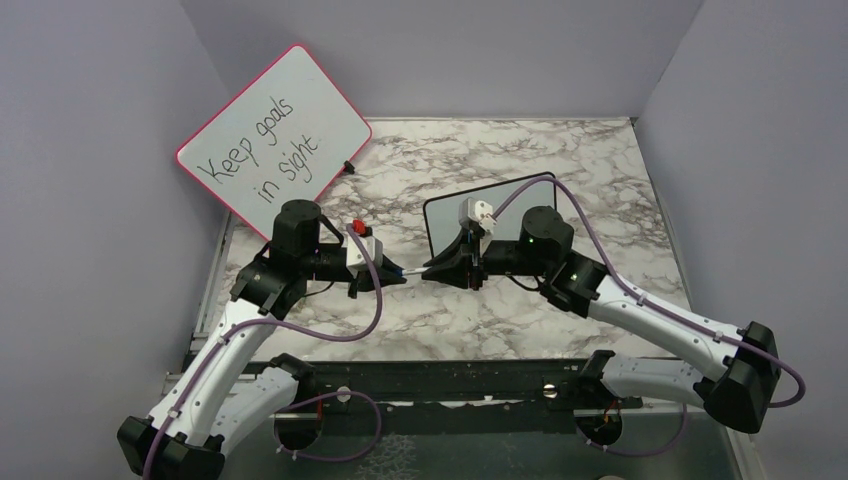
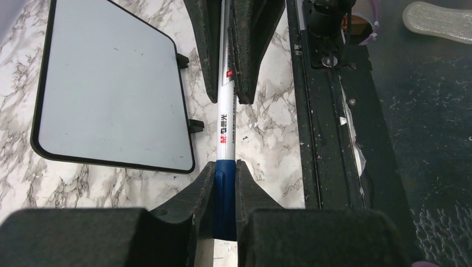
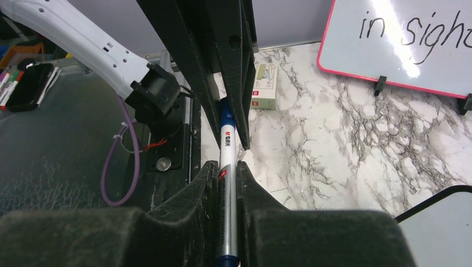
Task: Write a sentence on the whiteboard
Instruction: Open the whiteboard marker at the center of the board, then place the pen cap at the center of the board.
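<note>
A white marker (image 1: 413, 271) with a blue cap (image 2: 225, 192) hangs level between my two grippers, above the marble table. My left gripper (image 2: 225, 164) is shut on the blue cap end. My right gripper (image 3: 227, 164) is shut on the white and silver barrel (image 3: 227, 211). In the top view the left gripper (image 1: 393, 272) and right gripper (image 1: 438, 270) face each other tip to tip. The black-framed whiteboard (image 1: 500, 215) lies just behind the right gripper. Its face (image 2: 111, 83) is blank, and no blue sentence shows on it. Its corner shows in the right wrist view (image 3: 445, 222).
A larger red-framed board (image 1: 270, 140) reading "Keep goals in sight" leans at the back left and also shows in the right wrist view (image 3: 401, 39). A small box (image 3: 265, 86) sits on the table (image 1: 600, 170). A black rail (image 1: 430, 385) runs along the near edge. Grey walls enclose three sides.
</note>
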Robot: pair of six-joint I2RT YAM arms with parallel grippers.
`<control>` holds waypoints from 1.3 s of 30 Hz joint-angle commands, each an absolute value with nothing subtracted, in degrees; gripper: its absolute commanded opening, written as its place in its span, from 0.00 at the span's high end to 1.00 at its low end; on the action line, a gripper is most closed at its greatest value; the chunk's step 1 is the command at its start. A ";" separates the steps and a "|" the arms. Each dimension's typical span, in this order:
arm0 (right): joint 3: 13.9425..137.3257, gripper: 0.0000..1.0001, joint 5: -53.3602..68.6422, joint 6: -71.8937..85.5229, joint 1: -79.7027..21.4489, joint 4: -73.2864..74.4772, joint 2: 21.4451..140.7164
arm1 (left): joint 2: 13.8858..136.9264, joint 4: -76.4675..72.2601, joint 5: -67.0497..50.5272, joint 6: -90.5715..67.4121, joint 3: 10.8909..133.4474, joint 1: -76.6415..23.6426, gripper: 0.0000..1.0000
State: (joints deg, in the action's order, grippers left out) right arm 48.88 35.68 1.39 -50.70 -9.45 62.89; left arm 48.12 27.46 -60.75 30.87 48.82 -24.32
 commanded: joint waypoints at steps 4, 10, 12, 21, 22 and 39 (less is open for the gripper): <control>49.05 0.99 38.67 1.43 -50.71 -9.16 63.40 | 47.88 24.61 -63.35 30.63 48.47 -23.58 1.00; 48.93 0.99 37.16 1.19 -50.63 -5.33 60.17 | 47.72 24.55 -63.55 30.50 48.31 -23.17 1.00; 48.43 0.99 36.21 1.39 -50.63 -4.55 57.90 | 47.83 24.48 -63.82 30.67 48.05 -23.04 1.00; 47.16 0.99 29.61 0.88 -50.59 4.25 48.73 | 47.61 24.28 -64.78 31.15 47.62 -22.11 1.00; 46.87 0.99 28.28 1.07 -50.55 5.20 47.73 | 47.57 24.26 -64.85 31.33 47.48 -22.02 1.00; 43.52 0.99 8.45 1.64 -50.51 5.02 40.95 | 49.20 6.15 -26.46 0.81 42.96 -21.62 1.00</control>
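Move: The capped marker is already gripped between my two hands, lying crosswise. My left hand holds the blue cap, about 8 cm to the left of my right hand point and nearly level with it. The white barrel in my right fingers sits some 8 cm to the right of my left hand. The blank whiteboard's middle is about 17 cm ahead of my right hand, 15 cm to its right and 28 cm below. Keeping both grips shut, I hold the cap nearly still with my left hand and draw the barrel straight out of it with my right, about 8 cm to the right and rising some 2 cm, turning that hand about 20 degrees clockwise as it clears. At the end my left hand takes the cap roughly 5 cm forward, swinging counter-clockwise. ##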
